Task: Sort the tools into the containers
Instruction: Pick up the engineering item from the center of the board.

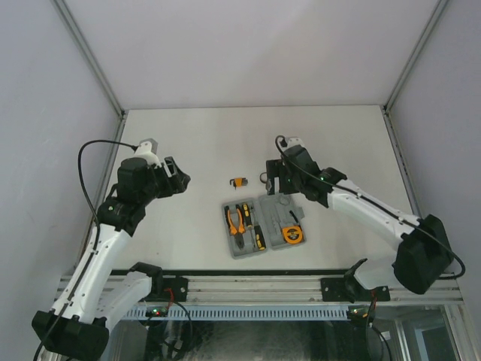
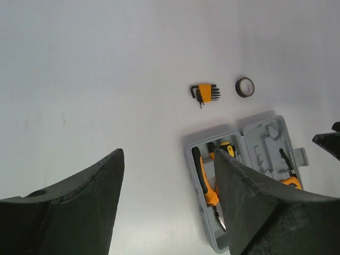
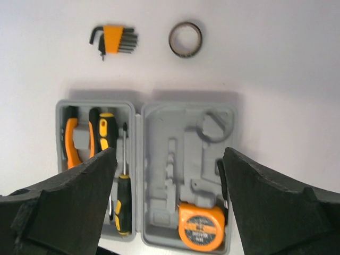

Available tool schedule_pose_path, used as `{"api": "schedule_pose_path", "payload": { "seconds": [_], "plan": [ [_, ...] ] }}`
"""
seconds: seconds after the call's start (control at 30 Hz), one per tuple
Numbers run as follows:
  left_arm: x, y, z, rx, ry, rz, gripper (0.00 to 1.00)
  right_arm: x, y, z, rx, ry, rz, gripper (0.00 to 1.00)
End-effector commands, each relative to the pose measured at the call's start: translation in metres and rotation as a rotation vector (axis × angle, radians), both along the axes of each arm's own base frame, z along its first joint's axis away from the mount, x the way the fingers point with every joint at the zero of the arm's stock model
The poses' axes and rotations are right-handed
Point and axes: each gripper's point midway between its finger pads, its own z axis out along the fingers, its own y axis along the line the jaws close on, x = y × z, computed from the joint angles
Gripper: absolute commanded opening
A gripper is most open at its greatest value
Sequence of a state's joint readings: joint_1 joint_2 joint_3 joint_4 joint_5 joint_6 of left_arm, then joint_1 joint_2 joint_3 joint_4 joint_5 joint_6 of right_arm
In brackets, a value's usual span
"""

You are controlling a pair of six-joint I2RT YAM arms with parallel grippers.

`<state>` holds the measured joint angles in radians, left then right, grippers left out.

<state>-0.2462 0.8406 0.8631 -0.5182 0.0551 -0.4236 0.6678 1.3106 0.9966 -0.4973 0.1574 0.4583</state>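
Note:
The open grey case [image 1: 264, 204] lies near the table's front, its hinge running front to back. Its left half holds the orange-handled pliers [image 3: 71, 142] and two black-and-yellow screwdrivers [image 3: 123, 204]. The orange tape measure [image 3: 201, 226] sits in the right half [image 3: 159, 175]. Beyond the case, the hex key set [image 3: 114, 40] and the black ring [image 3: 185, 39] lie on the bare table. My right gripper [image 3: 169, 154] hangs open above the case's far edge, holding nothing. Out to the left, my left gripper [image 2: 169, 159] is raised, open and empty.
The white table [image 1: 195, 143] is walled at the back and on both sides. A metal rail [image 1: 255, 289] with the arm bases runs along the near edge. The hex key set [image 1: 239, 181] lies between the two grippers.

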Motion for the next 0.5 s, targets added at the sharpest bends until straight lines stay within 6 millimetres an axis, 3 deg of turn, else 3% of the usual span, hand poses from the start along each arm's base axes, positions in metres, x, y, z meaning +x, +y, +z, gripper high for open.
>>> {"api": "schedule_pose_path", "payload": {
  "seconds": [0.0, 0.2, 0.47],
  "plan": [
    [-0.003, 0.006, -0.005, -0.001, -0.002, 0.002, 0.72, 0.033, 0.019, 0.013, 0.004, -0.042, 0.044, 0.82],
    [-0.003, 0.014, 0.003, 0.010, -0.035, 0.037, 0.71, 0.068, 0.032, 0.001, -0.003, -0.008, 0.051, 0.82],
    [-0.010, 0.007, 0.028, -0.035, -0.162, -0.015, 0.77, 0.109, 0.044, -0.016, -0.032, 0.043, 0.039, 0.82]
  ]
}}
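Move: The black tape ring lies about 10 cm ahead of the empty right hand, 2 cm to its left and roughly 13 cm below. The hex key set is about 8 cm left of the ring and 2 cm nearer the base. The open toolbox's middle sits about 6 cm behind the hand and 3 cm left. From the left hand, the ring is about 10 cm ahead, 22 cm right and 20 cm lower. Towards the tape ring, still clear of everything, the right hand travels some 9 cm forward and 3 to 4 cm left, moving out from over the toolbox's far side. It sinks about 3 cm as it goes and tips down around 5 degrees, with its fingers staying wide open. ##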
